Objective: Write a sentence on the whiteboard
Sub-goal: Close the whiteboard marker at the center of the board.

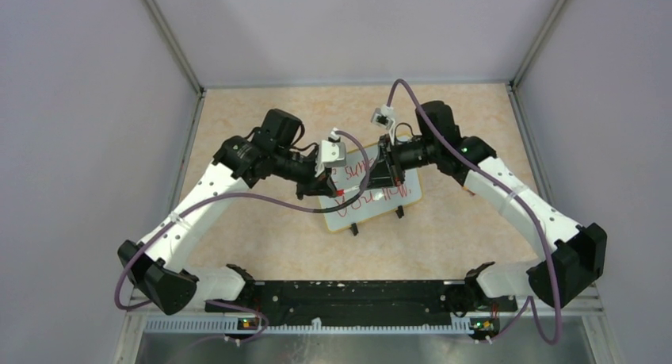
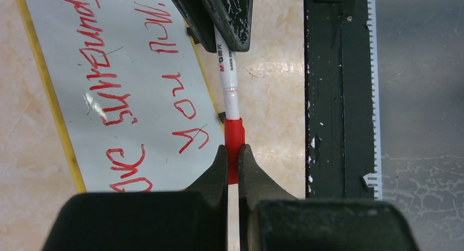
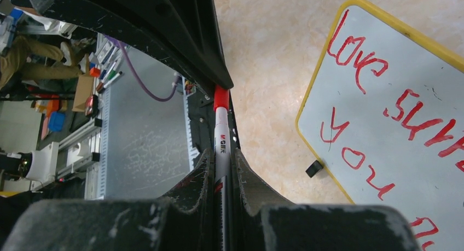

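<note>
The whiteboard [image 1: 380, 208] lies flat mid-table, its yellow rim and glossy face also showing in the left wrist view [image 2: 137, 70] and the right wrist view [image 3: 405, 169]. The sentence [image 2: 104, 81] is in red marker, two lines reading "Love surrounds" and "you now" [image 3: 355, 59]. A white marker [image 2: 228, 81] hangs level high above the board, its red cap [image 2: 234, 132] fitted on its end. My left gripper [image 2: 233, 150] is shut on the cap. My right gripper [image 3: 221, 155] is shut on the marker's barrel [image 3: 221, 133], facing the left one [image 1: 337, 191].
Two black clip feet [image 1: 354, 228] stick out from the board's near edge. The black base bar [image 1: 349, 296] runs along the table's near side, with a metal ledge beyond it [image 2: 421, 98]. Grey walls enclose the table on three sides.
</note>
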Action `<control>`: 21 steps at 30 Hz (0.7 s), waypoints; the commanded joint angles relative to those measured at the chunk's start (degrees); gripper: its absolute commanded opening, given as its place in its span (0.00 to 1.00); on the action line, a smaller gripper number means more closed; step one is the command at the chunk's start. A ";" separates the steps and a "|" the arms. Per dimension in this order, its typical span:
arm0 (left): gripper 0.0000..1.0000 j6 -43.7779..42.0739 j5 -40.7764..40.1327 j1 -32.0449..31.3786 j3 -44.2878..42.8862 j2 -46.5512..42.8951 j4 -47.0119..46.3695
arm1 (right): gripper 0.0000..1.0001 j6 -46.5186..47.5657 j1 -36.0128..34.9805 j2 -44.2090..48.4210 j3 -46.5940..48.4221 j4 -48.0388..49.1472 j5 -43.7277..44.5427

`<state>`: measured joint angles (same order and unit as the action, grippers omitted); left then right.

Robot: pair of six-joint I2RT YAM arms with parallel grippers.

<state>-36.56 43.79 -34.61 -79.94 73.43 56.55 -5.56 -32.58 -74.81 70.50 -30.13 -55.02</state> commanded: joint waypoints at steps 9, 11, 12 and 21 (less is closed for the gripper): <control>0.00 14.12 7.08 -0.28 -4.66 4.32 -10.75 | 0.00 -0.64 -2.07 -2.40 3.23 4.50 3.22; 0.00 16.05 8.66 -0.52 -5.72 5.46 -11.91 | 0.00 -0.98 -2.37 -3.15 3.21 5.07 3.14; 0.00 16.71 9.59 -0.52 -6.13 5.91 -12.36 | 0.00 -1.13 -2.40 -3.47 3.18 5.29 3.00; 0.32 16.25 11.94 2.81 -6.08 3.80 -10.78 | 0.00 -2.34 -0.16 -2.22 2.12 6.30 1.11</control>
<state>-21.17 48.49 -32.60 -82.72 79.55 52.23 -6.66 -33.21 -77.30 71.31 -28.29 -52.69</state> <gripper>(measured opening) 0.246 0.084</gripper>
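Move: The marker body, held in the right fingers, has its middle about 8 cm to the left hand's right and 1 cm ahead, nearly level; its tip already sits in the red cap the left fingers hold. From the right hand that cap is some 7 cm left and 2 cm back. The whiteboard's middle lies 10 cm ahead of the left hand, 9 cm right and 25 cm below; its nearer black clip is straight right 5 cm, equally low. Push the left gripper about 2 cm to the right and slightly less forward, driving the gripped red cap farther onto the marker while rolling the wrist some 15 degrees, its top going forward. Meanwhile carry the still-closed right gripper about 1.5 cm forward with the marker body, easing left and down against the cap. At the end, part the left fingers and let go of the cap. ##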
